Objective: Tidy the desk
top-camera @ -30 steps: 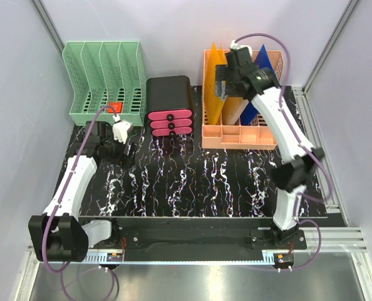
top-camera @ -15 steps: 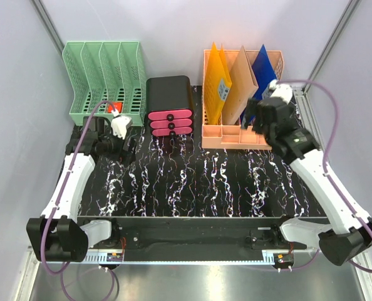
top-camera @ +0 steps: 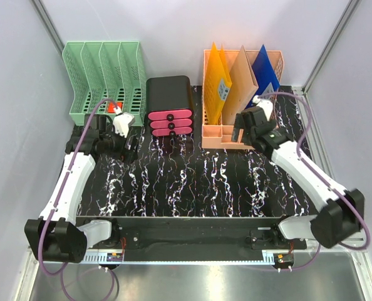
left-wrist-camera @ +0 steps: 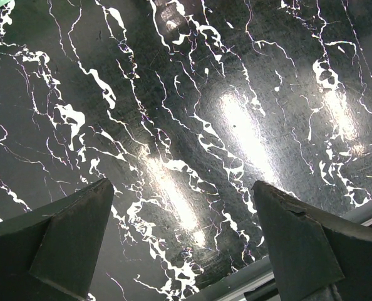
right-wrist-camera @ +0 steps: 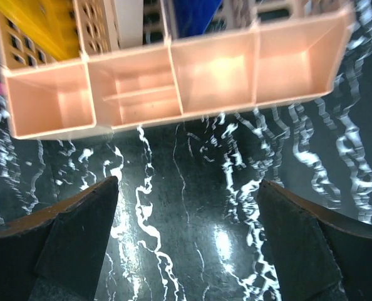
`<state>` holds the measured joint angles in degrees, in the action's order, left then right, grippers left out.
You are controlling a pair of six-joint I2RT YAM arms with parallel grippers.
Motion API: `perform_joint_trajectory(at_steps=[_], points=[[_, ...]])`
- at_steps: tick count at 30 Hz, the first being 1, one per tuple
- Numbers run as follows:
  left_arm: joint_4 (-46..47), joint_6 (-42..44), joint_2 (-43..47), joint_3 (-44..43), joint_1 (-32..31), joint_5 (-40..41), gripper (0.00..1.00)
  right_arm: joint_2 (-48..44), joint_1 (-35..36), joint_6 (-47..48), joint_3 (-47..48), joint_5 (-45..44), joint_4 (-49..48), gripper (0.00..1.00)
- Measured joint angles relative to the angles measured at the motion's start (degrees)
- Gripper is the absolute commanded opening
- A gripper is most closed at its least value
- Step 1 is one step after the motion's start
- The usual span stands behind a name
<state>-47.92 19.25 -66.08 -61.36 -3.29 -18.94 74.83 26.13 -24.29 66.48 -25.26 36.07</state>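
The desk (top-camera: 192, 182) is a black tabletop with white veining. My left gripper (top-camera: 113, 148) hangs well above its back left part, in front of the green rack, jaws wide apart. In the left wrist view my left gripper (left-wrist-camera: 181, 188) is open over bare desk (left-wrist-camera: 192, 94) with nothing between the fingers. My right gripper (top-camera: 242, 133) hovers well above the desk at the front of the peach rack. The right wrist view shows my right gripper (right-wrist-camera: 189, 183) open and empty over the desk (right-wrist-camera: 186, 251), with the rack's front trays (right-wrist-camera: 217, 69) just beyond.
A green file rack (top-camera: 104, 78) stands at the back left with a small red item (top-camera: 115, 106) in it. A black drawer unit with pink drawers (top-camera: 170, 103) is at the back centre. The peach rack (top-camera: 261, 139) holds yellow (top-camera: 216, 84), tan and blue folders.
My right arm came down from above the folders in the peach rack to well above the desk at its front trays. The left arm has barely shifted. Both grippers stayed open.
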Motion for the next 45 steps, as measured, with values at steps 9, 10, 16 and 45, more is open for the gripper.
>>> perform_joint_trajectory(at_steps=[9, 10, 16, 45], points=[[0.0, 1.6, 1.2, 0.6, 0.0, -0.2, 0.99, 5.7, 0.0, -4.2, -11.1, 5.0, -6.4, 1.0], [0.0, 1.7, 1.2, 0.7, 0.0, -0.3, 0.99, 6.4, 0.0, -4.3, -11.2, 5.0, -6.6, 1.0], [0.0, 1.8, 1.0, 1.0, 0.0, -1.0, 0.99, 14.2, -1.2, -4.1, -9.0, 5.2, -8.9, 1.0], [0.0, 4.2, 1.3, 3.5, 0.0, -0.5, 0.99, 33.2, -9.4, 1.1, 7.6, 7.5, -11.0, 1.0]])
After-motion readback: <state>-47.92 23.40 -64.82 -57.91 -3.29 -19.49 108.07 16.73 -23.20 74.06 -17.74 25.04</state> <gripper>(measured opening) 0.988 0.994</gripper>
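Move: The orange rack's front wall stands about 6 cm ahead of the right hand, dead centre left to right and some 15 cm below it. Inside the rack, roughly 14 cm beyond that wall, the brown folder is nearly straight ahead of the hand, with the yellow folders 9 cm to its left and the blue folder 8 cm to its right. The black drawer box is about 20 cm ahead and 27 cm left. From the left hand the wall lies 12 cm ahead and 41 cm right. Spread fingertips of the right hand come up against the outside of the orange rack's front wall, low over the desk, and push it forward. To get there the hand sinks about 15 cm in front of the rack, drawing back slightly at first and tipping the fingers some 15 degrees more steeply down, then travels level forward roughly 10 cm, fingers staying wide open. ##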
